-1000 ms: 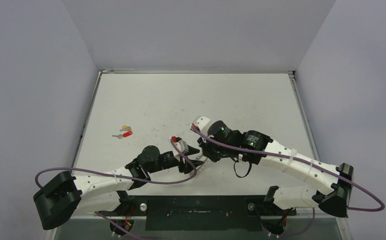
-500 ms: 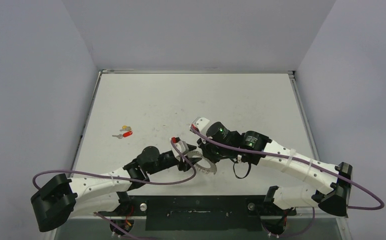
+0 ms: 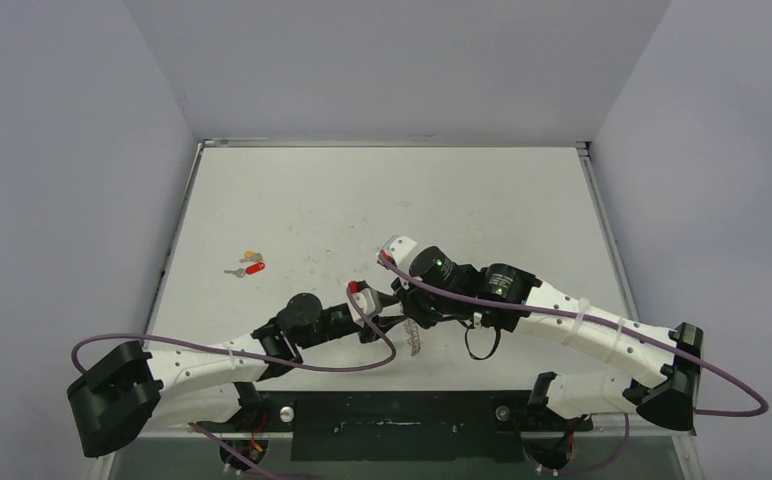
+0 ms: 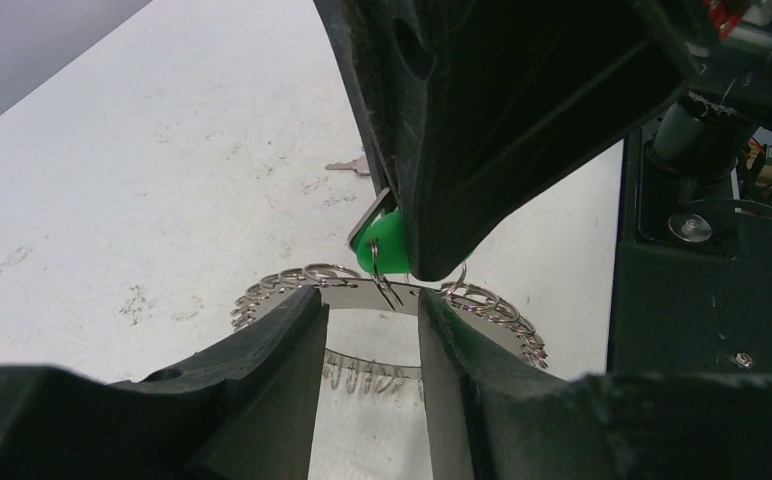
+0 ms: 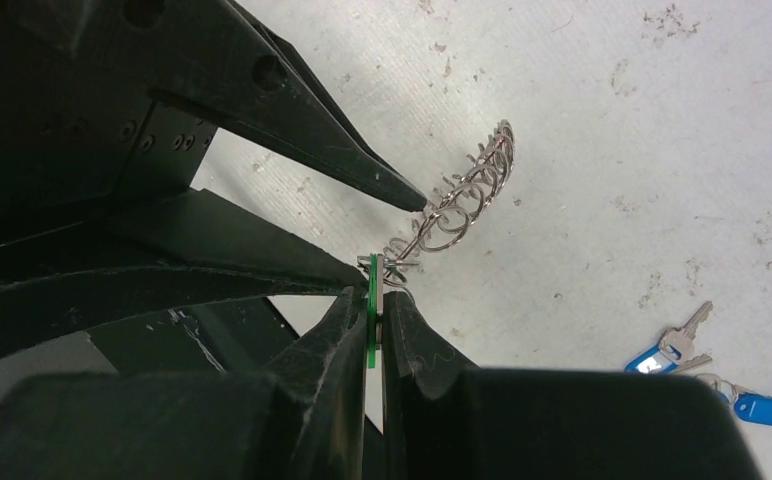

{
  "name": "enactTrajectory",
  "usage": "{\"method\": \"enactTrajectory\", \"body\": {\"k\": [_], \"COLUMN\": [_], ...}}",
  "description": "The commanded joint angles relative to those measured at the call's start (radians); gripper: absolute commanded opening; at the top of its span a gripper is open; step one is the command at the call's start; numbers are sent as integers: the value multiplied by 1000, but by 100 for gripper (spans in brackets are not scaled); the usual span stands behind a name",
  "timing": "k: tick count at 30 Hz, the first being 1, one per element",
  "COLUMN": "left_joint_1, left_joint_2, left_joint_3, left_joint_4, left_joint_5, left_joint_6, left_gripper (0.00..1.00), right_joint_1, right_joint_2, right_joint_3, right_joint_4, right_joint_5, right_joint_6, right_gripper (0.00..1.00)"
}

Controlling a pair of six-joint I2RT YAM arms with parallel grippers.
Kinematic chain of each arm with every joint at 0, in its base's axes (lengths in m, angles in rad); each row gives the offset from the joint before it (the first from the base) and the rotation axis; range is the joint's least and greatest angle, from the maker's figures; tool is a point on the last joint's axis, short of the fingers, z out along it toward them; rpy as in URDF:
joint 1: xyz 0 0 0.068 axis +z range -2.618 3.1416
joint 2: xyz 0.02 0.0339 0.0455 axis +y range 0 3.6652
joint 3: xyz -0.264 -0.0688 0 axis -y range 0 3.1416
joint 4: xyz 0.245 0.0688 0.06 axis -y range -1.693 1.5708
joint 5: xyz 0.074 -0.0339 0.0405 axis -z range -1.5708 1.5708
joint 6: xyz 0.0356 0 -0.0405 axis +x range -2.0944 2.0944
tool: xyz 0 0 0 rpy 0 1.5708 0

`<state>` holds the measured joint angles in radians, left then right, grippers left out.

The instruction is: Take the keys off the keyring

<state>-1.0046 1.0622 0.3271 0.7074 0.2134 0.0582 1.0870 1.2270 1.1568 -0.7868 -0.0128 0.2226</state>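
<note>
The keyring [image 4: 292, 282], a flat grey ring fringed with wire loops, hangs well above the table between the grippers. It shows small and on edge from above [image 3: 417, 338]. A key with a green tag [image 4: 386, 246] is joined to it by a wire loop. My right gripper [image 5: 377, 290] is shut on that green tag [image 5: 373, 300]. My left gripper [image 4: 372, 305] stands open, its fingers [image 4: 282, 350] on either side of a stretch of the ring's band. In the right wrist view the left fingers [image 5: 392, 190] flank the loops [image 5: 467, 190].
Keys with red and yellow tags [image 3: 250, 265] lie on the table to the left. Two blue-tagged keys [image 5: 652, 356] lie at the right of the right wrist view. The black base plate [image 4: 702, 250] borders the table's near edge close to both grippers.
The left jaws have narrowed around the ring's band. The ring lay flatter half a second ago and now hangs more on edge. The right gripper keeps its hold on the green tag.
</note>
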Motion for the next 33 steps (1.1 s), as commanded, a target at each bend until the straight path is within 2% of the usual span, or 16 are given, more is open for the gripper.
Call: {"method": "enactTrajectory", "body": {"k": [1, 8, 16, 24, 29, 33], "left_joint_1": [-6, -6, -6, -6, -7, -7], "left_joint_2": [22, 14, 21, -3, -32, -33], "left_joint_3": [39, 28, 13, -36, -55, -69], "left_joint_4": [95, 130, 135, 131, 129, 171], "left_joint_5": [-21, -51, -14, 43, 70, 92], "left_joint_6": [18, 16, 19, 0, -16, -37], "left_gripper": [35, 32, 0, 0, 0, 0], "right_joint_1": [13, 17, 19, -32, -122, -134], "right_joint_2": [8, 3, -17, -69, -74, -49], "right_joint_3": [51, 45, 51, 45, 3, -21], "right_joint_4": [34, 31, 19, -43, -46, -29], "right_joint_5": [22, 24, 50, 106, 35, -22], "right_joint_6": [15, 18, 17, 1, -41, -78], "right_gripper": [0, 0, 0, 0, 0, 0]}}
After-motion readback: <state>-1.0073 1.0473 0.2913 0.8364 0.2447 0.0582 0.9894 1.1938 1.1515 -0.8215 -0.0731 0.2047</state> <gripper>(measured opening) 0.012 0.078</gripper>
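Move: The left hand's half-open fingers straddle the linked rings at the keyring's top edge, which sit about level with the hand point and roughly 1 cm to its right. The green tag hangs on just beyond, about 3 cm right and 1 cm up; the keyring's disc hangs some 6 cm below, 4 cm back and 2 cm right. From the right hand, which already grips that tag, the linked rings lie about 2 cm left, 1 cm forward and 1 cm below. Forward barely half a centimetre, the left hand trims its place and shuts its fingers fully, pinching a wire ring beside the green tag, then lifts about 2 cm while drawing back a little over 1 cm. The right hand keeps its grip on the tag, holds nearly still, then pulls away about 2 cm to the right and 1 cm forward. ##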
